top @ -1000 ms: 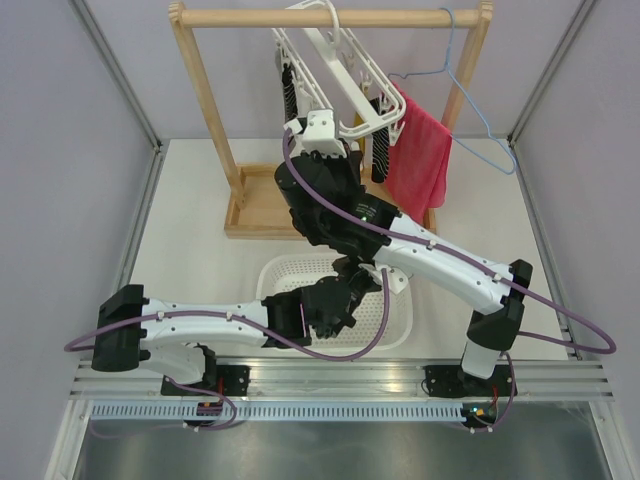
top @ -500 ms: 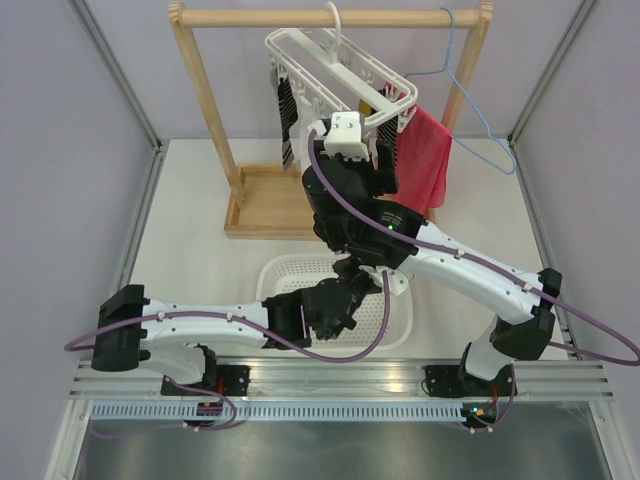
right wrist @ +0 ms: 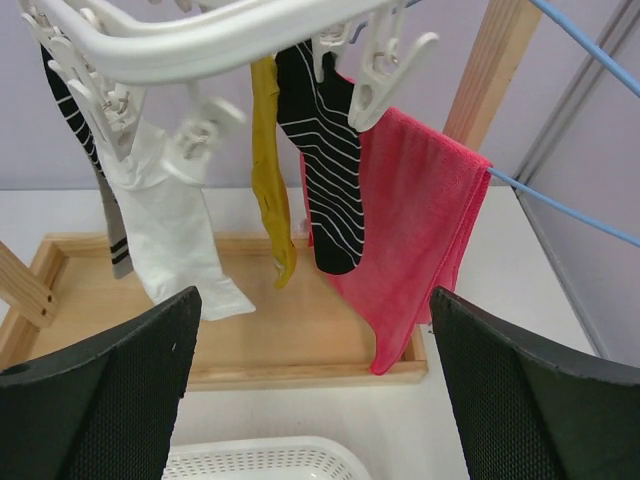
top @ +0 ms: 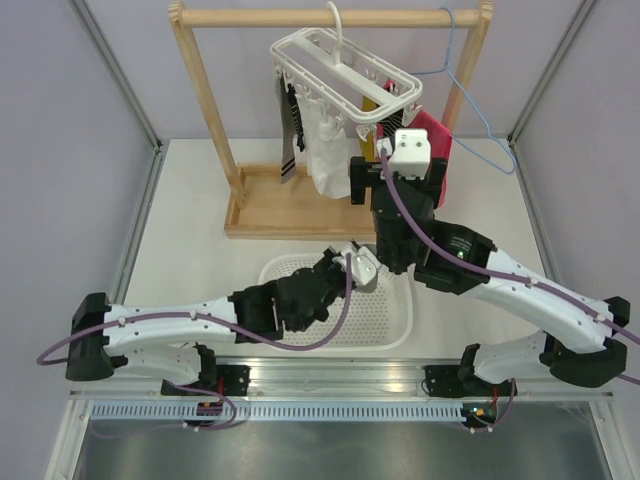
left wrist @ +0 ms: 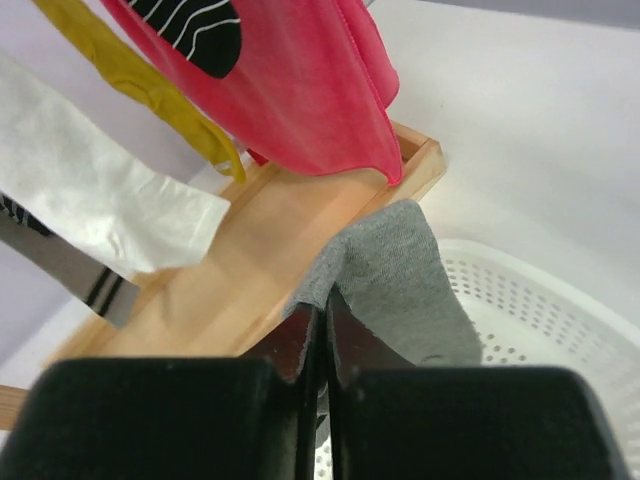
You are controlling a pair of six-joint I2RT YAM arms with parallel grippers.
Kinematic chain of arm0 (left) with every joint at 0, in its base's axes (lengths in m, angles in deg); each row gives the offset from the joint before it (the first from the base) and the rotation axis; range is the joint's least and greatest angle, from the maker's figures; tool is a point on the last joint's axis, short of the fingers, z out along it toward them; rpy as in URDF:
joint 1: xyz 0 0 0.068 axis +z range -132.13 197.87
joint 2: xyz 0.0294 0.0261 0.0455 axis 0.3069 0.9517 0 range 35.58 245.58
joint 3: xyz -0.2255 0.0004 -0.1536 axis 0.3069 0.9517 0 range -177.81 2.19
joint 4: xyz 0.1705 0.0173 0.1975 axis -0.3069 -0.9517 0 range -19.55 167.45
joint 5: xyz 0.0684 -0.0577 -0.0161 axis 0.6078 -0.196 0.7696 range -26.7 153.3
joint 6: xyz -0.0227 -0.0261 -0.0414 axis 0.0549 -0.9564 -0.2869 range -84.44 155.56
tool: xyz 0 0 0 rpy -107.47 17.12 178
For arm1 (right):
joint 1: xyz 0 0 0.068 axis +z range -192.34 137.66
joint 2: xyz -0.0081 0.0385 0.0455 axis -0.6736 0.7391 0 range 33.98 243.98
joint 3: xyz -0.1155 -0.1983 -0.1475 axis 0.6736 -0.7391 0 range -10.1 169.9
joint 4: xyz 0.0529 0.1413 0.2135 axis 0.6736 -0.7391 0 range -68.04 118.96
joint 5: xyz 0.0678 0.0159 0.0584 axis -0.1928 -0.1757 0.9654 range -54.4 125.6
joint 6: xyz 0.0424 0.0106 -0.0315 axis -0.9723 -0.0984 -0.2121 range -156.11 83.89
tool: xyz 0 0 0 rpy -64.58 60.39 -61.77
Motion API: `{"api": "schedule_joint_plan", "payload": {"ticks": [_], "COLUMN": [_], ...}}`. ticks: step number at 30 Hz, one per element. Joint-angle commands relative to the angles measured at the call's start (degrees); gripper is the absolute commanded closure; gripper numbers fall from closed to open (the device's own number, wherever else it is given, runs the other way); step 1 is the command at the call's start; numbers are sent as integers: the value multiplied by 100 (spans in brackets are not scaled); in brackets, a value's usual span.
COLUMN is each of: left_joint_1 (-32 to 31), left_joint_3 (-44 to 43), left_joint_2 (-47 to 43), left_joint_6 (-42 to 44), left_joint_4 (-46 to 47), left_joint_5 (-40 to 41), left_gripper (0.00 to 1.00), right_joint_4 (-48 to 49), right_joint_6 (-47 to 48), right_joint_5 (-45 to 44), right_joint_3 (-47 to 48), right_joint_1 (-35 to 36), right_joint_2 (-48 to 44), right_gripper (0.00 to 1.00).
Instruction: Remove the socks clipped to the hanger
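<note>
The white hanger [top: 345,72] hangs from the wooden rail with socks clipped under it. In the right wrist view these are a white sock [right wrist: 175,240], a mustard sock [right wrist: 268,170], a black sock with white stripes [right wrist: 330,170] and a grey sock with a striped cuff [right wrist: 117,235]. My right gripper [right wrist: 315,390] stands wide open and empty, just in front of and below the hanger [right wrist: 200,40]. My left gripper [left wrist: 325,312] is shut on a plain grey sock [left wrist: 395,270] and holds it over the basket's far rim [top: 362,266].
A white perforated basket [top: 395,320] lies between the arms. The rack's wooden tray [top: 265,205] stands behind it. A red towel [right wrist: 420,220] hangs on a thin blue wire hanger [right wrist: 570,205] right of the socks. An empty clip [right wrist: 385,65] dangles from the hanger.
My right gripper opened and drew back to the right, away from the hanger, which swung back level. The left gripper moved only slightly with the grey sock.
</note>
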Motion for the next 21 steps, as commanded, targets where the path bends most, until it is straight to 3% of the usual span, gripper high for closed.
{"api": "schedule_joint_plan", "payload": {"ticks": [1, 9, 17, 21], "left_joint_1": [432, 1523, 1804, 1804], "left_joint_3": [-85, -805, -753, -630], "left_joint_2": [-663, -937, -1157, -981], "left_joint_6": [-1417, -3034, -3896, -4055], "left_joint_4": [-572, -2049, -2331, -2297], "left_joint_5": [-1007, -3625, -5164, -5317], "left_gripper": [98, 98, 98, 98], "right_joint_4": [-42, -51, 238, 274], "right_joint_6": [-469, -1383, -2051, -2175], "right_joint_5": [299, 1397, 3109, 3498], "right_joint_3": [-463, -2008, -3538, -3935], "right_joint_1": [16, -976, -2549, -3033], "right_joint_2": [-434, -1269, -2324, -2448], "right_gripper": [2, 2, 2, 2]}}
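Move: The basket that the left gripper, already pinching the freed grey sock, is to work over has its middle some 7 cm left, about 1 cm back and 25 cm below; the white sock hangs 15 cm ahead, 8 cm left and 6 cm higher. From the empty right gripper the basket is 11 cm back, 11 cm left and 39 cm below; the black striped sock hangs roughly 9 cm ahead, 1 cm left, about level in height. Keep the grey sock pinched in the shut left gripper: ease it about 3 cm forward, left and up, then draw it back some 6 cm over the basket while swinging the fingers clockwise and tipping them down about 20 degrees. Meanwhile drop the open right gripper about 15 cm and take it 12 cm right, away from the hanger. ##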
